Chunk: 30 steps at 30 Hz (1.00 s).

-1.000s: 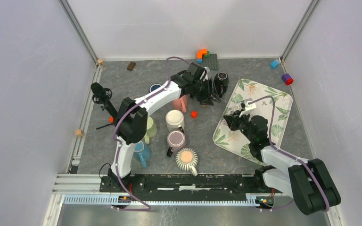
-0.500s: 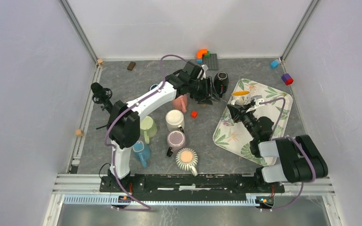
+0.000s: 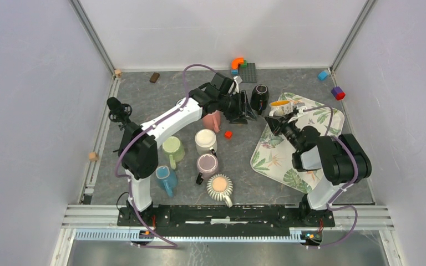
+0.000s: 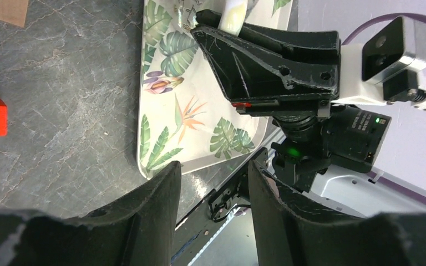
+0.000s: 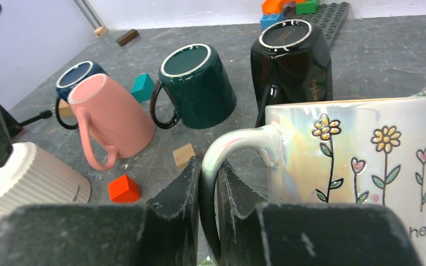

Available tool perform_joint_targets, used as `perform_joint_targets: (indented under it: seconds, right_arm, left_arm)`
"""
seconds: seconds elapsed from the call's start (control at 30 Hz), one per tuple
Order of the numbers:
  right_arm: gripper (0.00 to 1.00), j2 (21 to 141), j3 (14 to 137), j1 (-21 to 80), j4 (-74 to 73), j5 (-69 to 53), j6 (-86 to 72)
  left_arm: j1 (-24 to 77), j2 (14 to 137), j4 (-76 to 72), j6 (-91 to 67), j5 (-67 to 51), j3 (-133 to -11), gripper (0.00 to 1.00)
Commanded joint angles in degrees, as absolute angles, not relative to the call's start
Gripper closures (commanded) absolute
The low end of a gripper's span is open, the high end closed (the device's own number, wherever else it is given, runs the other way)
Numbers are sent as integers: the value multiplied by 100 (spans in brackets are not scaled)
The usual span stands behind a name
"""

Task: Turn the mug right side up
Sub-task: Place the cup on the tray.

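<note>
The mug [image 3: 282, 106] is pearly white with painted flowers and an orange inside. It is held with its mouth up over the far left corner of the leaf-print tray [image 3: 316, 145]. My right gripper [image 3: 280, 122] is shut on its handle. In the right wrist view the handle [image 5: 220, 152] runs between the two fingers [image 5: 184, 183] and the flowered wall of the mug [image 5: 366, 160] fills the right side. My left gripper [image 3: 249, 111] stands open just left of the mug, with nothing in it. In the left wrist view the left gripper [image 4: 213, 180] looks at the tray [image 4: 166, 83].
Upside down behind the mug are a black mug [image 3: 260, 95] and a dark green mug [image 5: 197, 83]. A pink mug [image 3: 213, 120] stands upside down near a red cube [image 3: 228, 134]. Several more mugs [image 3: 205, 140] stand in the left middle. Toy bricks [image 3: 244, 67] lie by the back wall.
My right arm has stretched toward the back, carrying the mug from mid-tray to its far left corner, its orange mouth now facing up. The left gripper rose slightly.
</note>
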State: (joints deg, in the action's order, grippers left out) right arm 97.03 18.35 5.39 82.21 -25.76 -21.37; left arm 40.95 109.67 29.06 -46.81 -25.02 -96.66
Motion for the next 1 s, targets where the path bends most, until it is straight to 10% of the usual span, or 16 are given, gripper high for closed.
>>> perform_joint_targets:
  seconds: [0.0, 0.97]
  right_arm:
    - [100, 9523, 2269, 517, 11221, -3348, -2318]
    - [100, 9074, 1441, 730, 11223, -4237, -1588]
  left_arm:
    - [4096, 10765, 2852, -4404, -2479, -9670, 44]
    - [4685, 12831, 4660, -3941, -1477, -12380, 47]
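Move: The upright mug's handle, pinched in the right fingers, lies about 7 cm ahead of the left hand, 9 cm to its right and 6 cm below. From the right hand, the mug's middle is some 5 cm ahead and 4 cm to the right at grip height; the tray's middle is about 4 cm back, 12 cm right and 11 cm below. The black mug stands roughly 12 cm straight ahead of the right hand; the dark green mug is 13 cm ahead and 11 cm left; both are about 7 cm below. The right hand keeps its pinch on the handle and carries the mug level, about 6 cm back and 4 cm left towards the left hand, turning some 15 degrees counter-clockwise before it stops and holds. The left hand, fingers staying about half open, first swings a little forward and up and some 4 cm right, then drops about 6 cm and eases back while its fingers tip more steeply down, ending astride the handle beside the right fingertips without closing. ##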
